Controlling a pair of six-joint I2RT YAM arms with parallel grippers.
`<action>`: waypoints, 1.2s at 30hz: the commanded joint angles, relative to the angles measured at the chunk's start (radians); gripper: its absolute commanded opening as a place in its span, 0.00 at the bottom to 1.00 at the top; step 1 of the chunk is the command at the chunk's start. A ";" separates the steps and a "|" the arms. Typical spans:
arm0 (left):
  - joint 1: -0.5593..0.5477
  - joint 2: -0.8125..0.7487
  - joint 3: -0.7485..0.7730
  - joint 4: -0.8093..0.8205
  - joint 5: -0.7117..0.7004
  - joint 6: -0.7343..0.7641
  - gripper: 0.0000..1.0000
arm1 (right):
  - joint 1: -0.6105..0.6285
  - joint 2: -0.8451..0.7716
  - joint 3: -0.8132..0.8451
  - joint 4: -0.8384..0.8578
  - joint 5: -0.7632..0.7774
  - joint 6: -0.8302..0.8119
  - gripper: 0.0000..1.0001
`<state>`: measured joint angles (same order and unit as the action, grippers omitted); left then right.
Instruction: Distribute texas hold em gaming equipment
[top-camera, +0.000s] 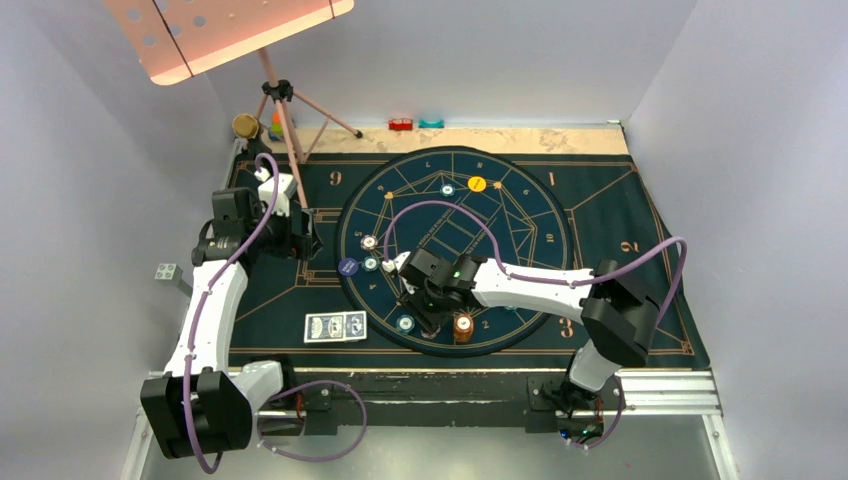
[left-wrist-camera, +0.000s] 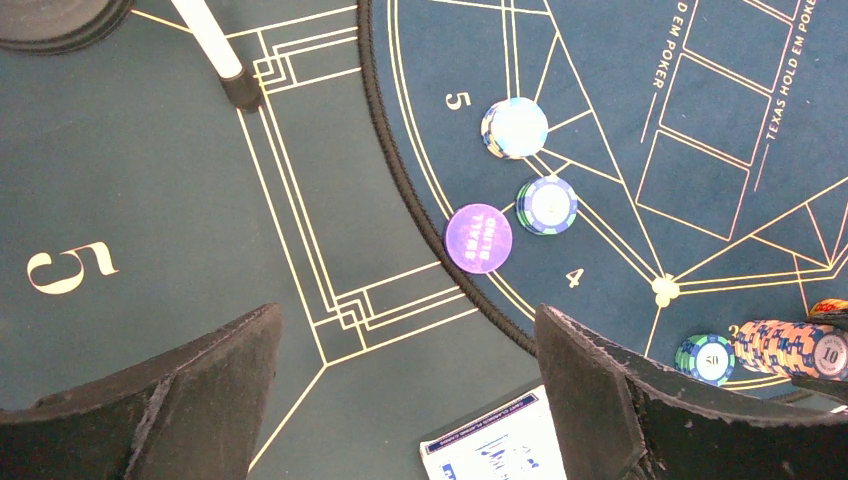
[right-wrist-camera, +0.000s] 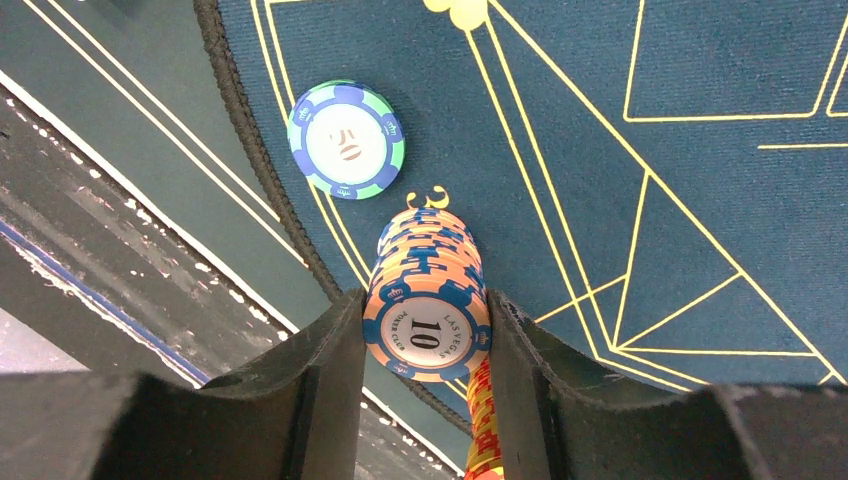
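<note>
An orange stack of poker chips (right-wrist-camera: 427, 330) stands near the front rim of the round mat (top-camera: 520, 215). My right gripper (right-wrist-camera: 425, 340) is shut on it, both fingers pressed to its sides; from above the stack (top-camera: 463, 327) shows at the gripper (top-camera: 456, 320). A green-edged 50 chip (right-wrist-camera: 347, 139) lies beside it. My left gripper (left-wrist-camera: 408, 315) hangs open over the dark mat, holding nothing. Ahead of it lie a purple small-blind disc (left-wrist-camera: 478, 238), a blue chip (left-wrist-camera: 547, 204) and a pale chip stack (left-wrist-camera: 515, 127). Blue-backed playing cards (top-camera: 336, 326) lie face down at the front left. A yellow disc (top-camera: 477, 183) sits at the back.
A tripod stand (top-camera: 290, 120) stands at the back left, one leg (left-wrist-camera: 215, 45) reaching onto the mat by my left gripper. Small red (top-camera: 401, 124) and teal (top-camera: 431, 123) blocks sit on the back edge. A metal rail (top-camera: 450, 385) runs along the front.
</note>
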<state>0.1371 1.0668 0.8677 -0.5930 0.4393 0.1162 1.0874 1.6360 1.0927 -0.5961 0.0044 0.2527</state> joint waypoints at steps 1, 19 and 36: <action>0.008 -0.023 0.006 0.018 0.016 0.014 1.00 | 0.005 -0.007 0.003 0.006 -0.007 -0.002 0.24; 0.008 -0.026 0.004 0.019 0.024 0.017 1.00 | -0.225 -0.109 0.223 -0.043 0.049 0.063 0.00; 0.007 -0.025 0.002 0.022 0.026 0.021 1.00 | -0.604 0.472 0.813 -0.098 0.196 0.121 0.00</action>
<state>0.1371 1.0615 0.8677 -0.5930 0.4427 0.1162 0.4911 2.0460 1.8069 -0.6609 0.1822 0.3550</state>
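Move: The right hand already grips the top of the blue-and-orange "10" stack. Its goal seems to be the green-blue chip at the far seat, some 35 cm ahead, 4 cm right and 3 cm lower; the yellow blind button lies about 7 cm right of that chip and 2 cm farther out. The green chip stack stands roughly 5 cm left of the hand and 1 cm ahead, the red stack 7 cm right, level with it. From the left hand the far chip is about 21 cm ahead, 30 cm right, 13 cm below. Up and forward off the stack after a brief hold, the right hand carries the top "10" chips, still pinched between its fingertips, across the board in a quick arc: about 31 cm forward and 8 cm right, rising over 11 cm before sinking some 4 cm towards the green-blue chip at the far seat. On the way the hand turns about 45 degrees clockwise, the grip unchanged. ##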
